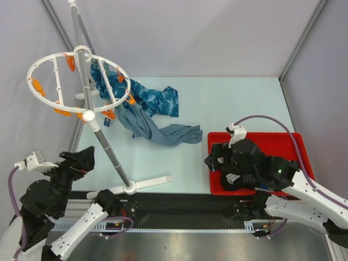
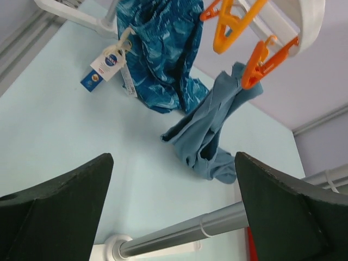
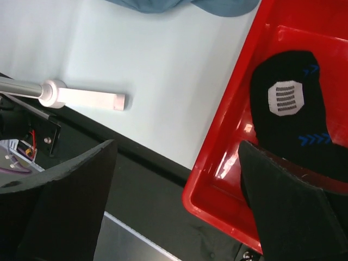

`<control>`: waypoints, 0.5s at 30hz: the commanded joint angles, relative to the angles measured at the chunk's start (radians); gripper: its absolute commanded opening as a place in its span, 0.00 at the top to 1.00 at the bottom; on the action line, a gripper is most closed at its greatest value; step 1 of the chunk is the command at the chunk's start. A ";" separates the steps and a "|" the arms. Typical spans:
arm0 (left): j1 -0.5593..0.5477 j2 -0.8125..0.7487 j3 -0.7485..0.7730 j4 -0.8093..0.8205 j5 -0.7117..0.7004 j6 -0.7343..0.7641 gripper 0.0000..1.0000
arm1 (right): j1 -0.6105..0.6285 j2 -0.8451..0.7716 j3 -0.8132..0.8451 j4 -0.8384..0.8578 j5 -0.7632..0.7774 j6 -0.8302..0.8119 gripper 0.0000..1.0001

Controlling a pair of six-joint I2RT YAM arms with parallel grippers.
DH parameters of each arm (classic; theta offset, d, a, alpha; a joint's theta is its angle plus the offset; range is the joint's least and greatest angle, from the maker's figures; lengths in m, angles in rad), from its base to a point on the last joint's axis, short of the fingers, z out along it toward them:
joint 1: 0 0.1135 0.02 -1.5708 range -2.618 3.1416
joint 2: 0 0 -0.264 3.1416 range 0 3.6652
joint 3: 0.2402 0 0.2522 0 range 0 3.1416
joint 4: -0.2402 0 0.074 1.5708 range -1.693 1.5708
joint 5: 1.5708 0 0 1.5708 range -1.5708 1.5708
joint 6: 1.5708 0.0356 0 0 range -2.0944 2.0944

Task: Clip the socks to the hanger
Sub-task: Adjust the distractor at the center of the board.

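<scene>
A black sock (image 3: 293, 114) with a white striped patch and small blue marks lies in the red tray (image 3: 228, 157). My right gripper (image 3: 176, 149) hovers open over the tray's near left corner, holding nothing; the sock lies by its right finger. From above, the right gripper (image 1: 215, 159) covers the tray's left part. The hanger (image 1: 51, 58) is a white ring with orange clips (image 1: 70, 62) on a tilted grey pole (image 1: 106, 147). My left gripper (image 1: 86, 156) stands open and empty just left of the pole (image 2: 179, 234), below the ring.
A blue patterned cloth (image 1: 155, 100) with a paper tag (image 2: 109, 60) and a plain grey-blue cloth (image 2: 209, 136) hang from the orange clips (image 2: 261, 62) and trail onto the table. The stand's white foot (image 1: 149, 184) lies near the front edge. Grey walls enclose the table.
</scene>
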 commanded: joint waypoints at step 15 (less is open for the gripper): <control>-0.010 0.283 0.059 0.018 -0.004 0.200 0.04 | -0.211 0.294 0.057 0.515 -0.509 -0.168 0.05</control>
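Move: The blue-grey cloth's middle lies some 21 cm ahead of my right hand, 15 cm to its left and 18 cm below. From that hand, the patterned blue bag is about 34 cm ahead and 23 cm left, the red tray's middle roughly 8 cm ahead and 19 cm right. My left hand has the cloth about 27 cm ahead, 18 cm right, 31 cm below; the hanger stand's foot is around 3 cm ahead, 5 cm right and 32 cm below. I send both open hands towards the blue-grey cloth. My right hand sweeps left and forward about 7 cm, almost level, leaving the red tray and turning some 10 degrees counter-clockwise. My left hand first slips right, close by the stand's pole, then goes forward, sinking all the while, with its left side rolling up and its fingers tipping down. ##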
